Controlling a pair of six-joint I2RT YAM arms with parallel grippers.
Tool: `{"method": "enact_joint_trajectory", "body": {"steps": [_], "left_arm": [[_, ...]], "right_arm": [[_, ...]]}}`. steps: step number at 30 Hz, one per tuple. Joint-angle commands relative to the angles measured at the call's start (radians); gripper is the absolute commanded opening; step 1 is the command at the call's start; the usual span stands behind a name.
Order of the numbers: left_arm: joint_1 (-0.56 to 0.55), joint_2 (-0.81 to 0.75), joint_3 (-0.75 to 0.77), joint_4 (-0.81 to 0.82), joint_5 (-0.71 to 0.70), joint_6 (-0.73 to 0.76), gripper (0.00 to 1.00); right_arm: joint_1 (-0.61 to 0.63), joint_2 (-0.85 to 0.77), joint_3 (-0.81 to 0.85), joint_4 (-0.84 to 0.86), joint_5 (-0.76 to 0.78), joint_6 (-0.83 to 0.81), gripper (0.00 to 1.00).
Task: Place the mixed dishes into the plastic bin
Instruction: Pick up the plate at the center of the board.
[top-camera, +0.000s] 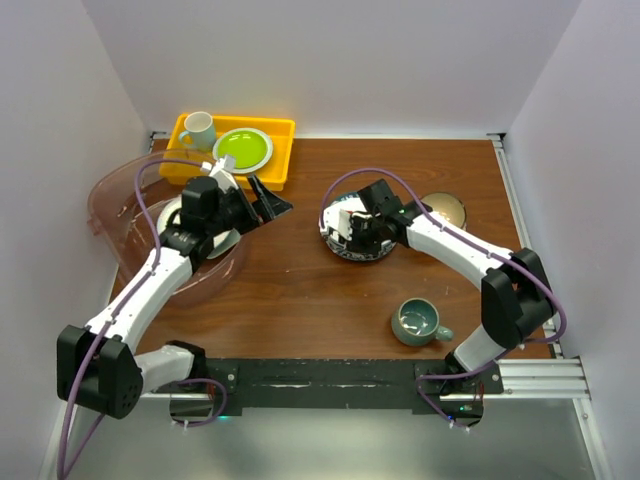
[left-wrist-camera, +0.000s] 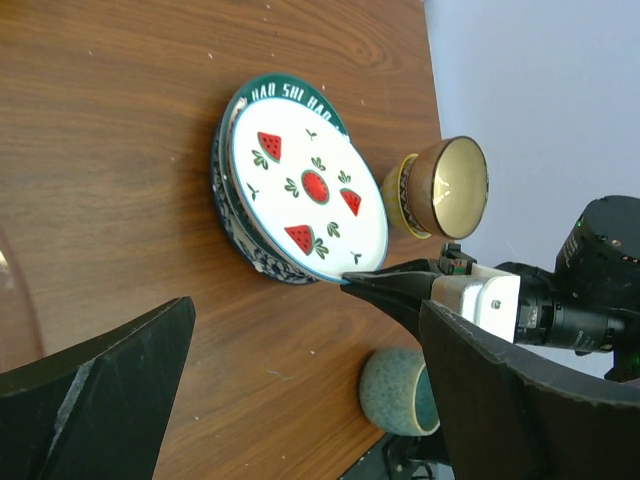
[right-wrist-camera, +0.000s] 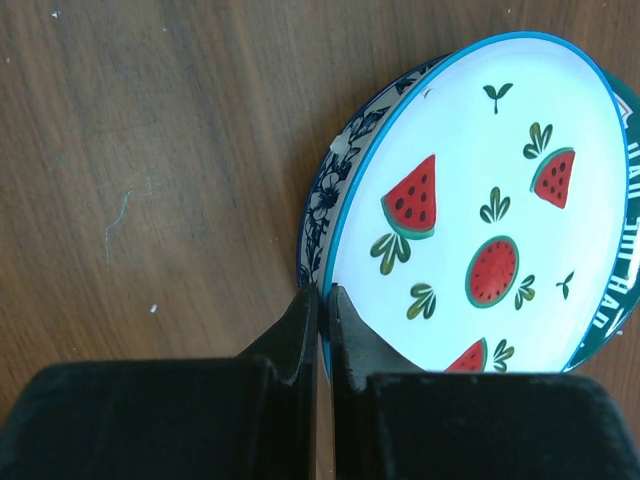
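A white, blue-rimmed plate with watermelon slices tops a plate stack at mid table. My right gripper is shut on its near rim. Under it lie a blue floral plate and a dark green lettered plate. My left gripper hangs open and holds nothing, just right of the pinkish plastic bin. A pale dish lies in the bin, mostly hidden by the arm. The cream-tan bowl and teal mug stand on the table.
A yellow tray at the back left holds a white mug and a lime-green plate. White walls close in the table on three sides. The bin's rim shows at the left edge of the left wrist view.
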Motion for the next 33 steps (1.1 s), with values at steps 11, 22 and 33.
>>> {"method": "enact_joint_trajectory", "body": {"steps": [11,22,33], "left_arm": [[-0.135,0.098,-0.015,0.095,-0.094,-0.209,1.0],[-0.231,0.245,0.05,0.075,-0.168,-0.44,1.0],[-0.28,0.327,0.108,0.067,-0.197,-0.568,1.0]], "right_arm": [[-0.051,-0.07,0.097,-0.006,-0.075,0.016,0.0],[-0.058,-0.079,0.105,0.003,-0.112,0.039,0.0],[-0.061,-0.086,0.088,0.016,-0.124,0.054,0.0]]}}
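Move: Some 21 cm to the left hand's right, 4 cm ahead and 14 cm below lies the middle of the watermelon plate. The right hand already grips its near rim, with the plate's middle about 7 cm ahead of that hand, 3 cm to the right and 2 cm below. Under it sits the plate stack, about 4 cm lower. From the right hand the bowls stand roughly 23 cm right and 9 ahead, the mug about 17 cm right and 15 back, both slightly lower. Lifting the pinched rim only about 2 cm, the right hand then holds it up, fingers shut, while the left hand comes across to its right by some 9 cm and, mostly in the middle of that, sinks about 8 cm towards the plate's left side. Its fingers stay wide open and tip downward by around 25 degrees; it comes close, with no touch to be seen. ##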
